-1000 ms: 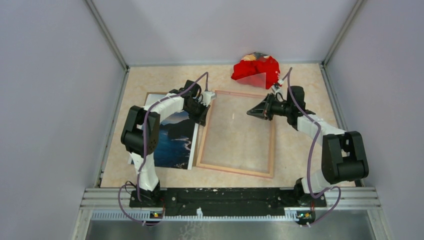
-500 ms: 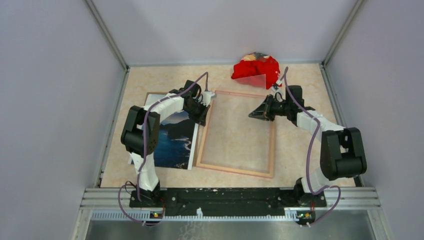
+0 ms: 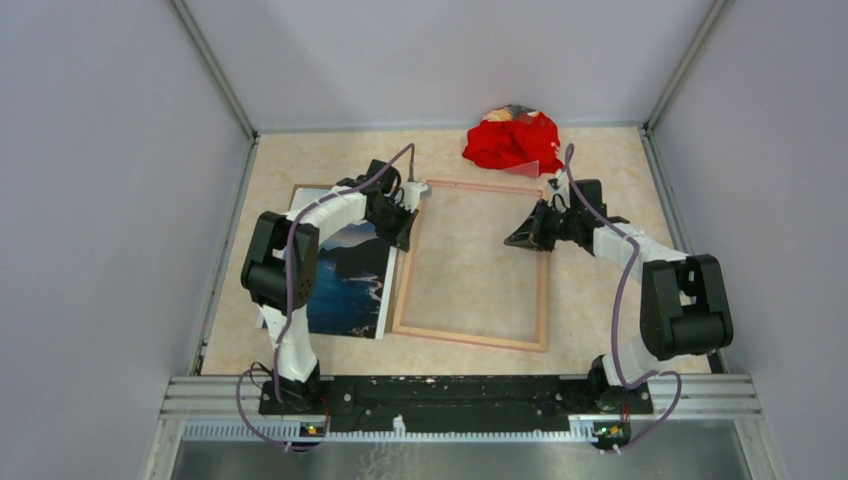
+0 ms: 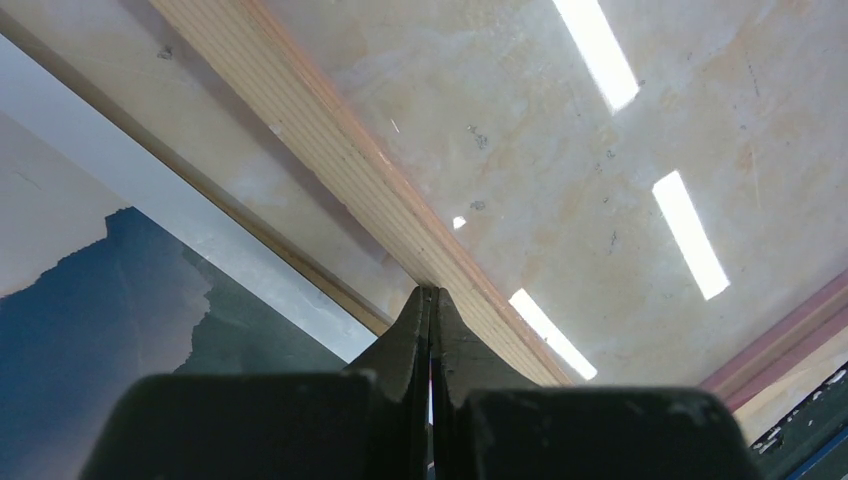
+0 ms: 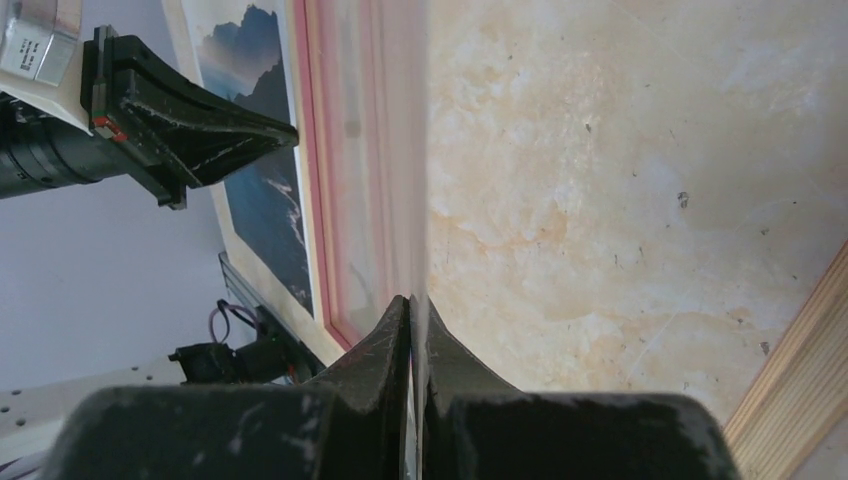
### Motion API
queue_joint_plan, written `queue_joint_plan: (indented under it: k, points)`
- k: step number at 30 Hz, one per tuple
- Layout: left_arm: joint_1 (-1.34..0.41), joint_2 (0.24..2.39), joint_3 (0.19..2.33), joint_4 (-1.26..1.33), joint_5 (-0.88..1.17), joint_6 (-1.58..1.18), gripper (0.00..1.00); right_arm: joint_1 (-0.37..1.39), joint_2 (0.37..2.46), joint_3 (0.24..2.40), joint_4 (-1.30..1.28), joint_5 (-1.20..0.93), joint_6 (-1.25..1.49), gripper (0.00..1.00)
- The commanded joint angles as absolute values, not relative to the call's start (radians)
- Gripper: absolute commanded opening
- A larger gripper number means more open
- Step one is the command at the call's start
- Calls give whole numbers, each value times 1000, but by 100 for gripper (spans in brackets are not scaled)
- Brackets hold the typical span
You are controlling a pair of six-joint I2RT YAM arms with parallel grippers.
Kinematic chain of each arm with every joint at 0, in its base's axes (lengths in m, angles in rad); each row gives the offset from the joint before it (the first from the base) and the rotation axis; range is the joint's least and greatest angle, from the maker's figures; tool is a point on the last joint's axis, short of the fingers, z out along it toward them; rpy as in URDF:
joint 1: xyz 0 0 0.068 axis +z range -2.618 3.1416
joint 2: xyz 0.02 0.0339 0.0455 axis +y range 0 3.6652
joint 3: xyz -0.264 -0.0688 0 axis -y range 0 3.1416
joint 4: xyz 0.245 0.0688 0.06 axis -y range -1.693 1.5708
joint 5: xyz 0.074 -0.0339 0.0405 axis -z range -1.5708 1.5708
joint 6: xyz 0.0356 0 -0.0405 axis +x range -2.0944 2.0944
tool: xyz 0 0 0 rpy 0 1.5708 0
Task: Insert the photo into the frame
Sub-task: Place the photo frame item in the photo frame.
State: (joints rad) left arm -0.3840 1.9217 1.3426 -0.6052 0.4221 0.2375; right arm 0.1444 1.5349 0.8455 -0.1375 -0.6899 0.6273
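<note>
The frame (image 3: 470,340) lies flat mid-table with its tan wood back up. The photo (image 3: 350,280), a sea-and-cliff print, lies to its left, partly under the left arm. My left gripper (image 3: 406,213) is shut, its tips (image 4: 430,292) resting on the frame's left rail (image 4: 330,150) near its middle, the photo (image 4: 110,300) just beside them. My right gripper (image 3: 512,240) hovers over the frame's right half, shut on the edge of a thin clear pane (image 5: 390,180) that runs out from its jaws (image 5: 412,298). The frame's pink edge (image 5: 320,200) and the photo (image 5: 255,150) show beyond the pane.
A red cloth heap (image 3: 512,140) sits at the far edge, just behind the frame's far right corner. Grey walls close in the table on three sides. The arm bases and a metal rail (image 3: 460,390) line the near edge.
The right gripper has moved right and down, and the clear pane it holds has tipped lower, with less of the red cloth's reflection showing in it. The left arm has stayed put.
</note>
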Motion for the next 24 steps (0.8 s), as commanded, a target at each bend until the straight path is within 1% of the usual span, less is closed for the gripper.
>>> queue_joint_plan:
  k: [1,6,17,19,21,24]
  points:
    - [-402,1932,1316,-605,436,242,0,155,1532,843,-90,-663,616,1]
    - [-402,1931,1315,-605,436,241,0,156,1540,829,-47,-682,640,5]
    - [-403,1939,1318,-607,447,240,0,164,1566,781,91,-701,729,7]
    - [-405,1940,1316,-605,450,241,0,168,1577,776,99,-693,736,10]
    - [-406,1939,1311,-602,448,244,0,168,1581,775,91,-676,730,20]
    - [-407,1938,1306,-599,438,246,0,170,1581,801,26,-625,700,44]
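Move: The clear sheet is already pinched by its raised right edge in the right hand, over the frame meant to receive it. The frame's middle lies about 7 cm left of that hand, 3 cm back and 7 cm below. From the same hand, the photo lies some 33 cm left and 4 cm back, the red cloth about 20 cm straight ahead. From the left hand, shut at the frame's left rail, the frame's middle is roughly 13 cm right and 3 cm back. The clear sheet's raised right edge is freed as the right fingers, shut on it at first, hold nearly in place, then sink about 2 cm towards the frame and spread to about a third of their opening. The left hand stays shut and motionless, fingertips still resting at the frame's left rail. ##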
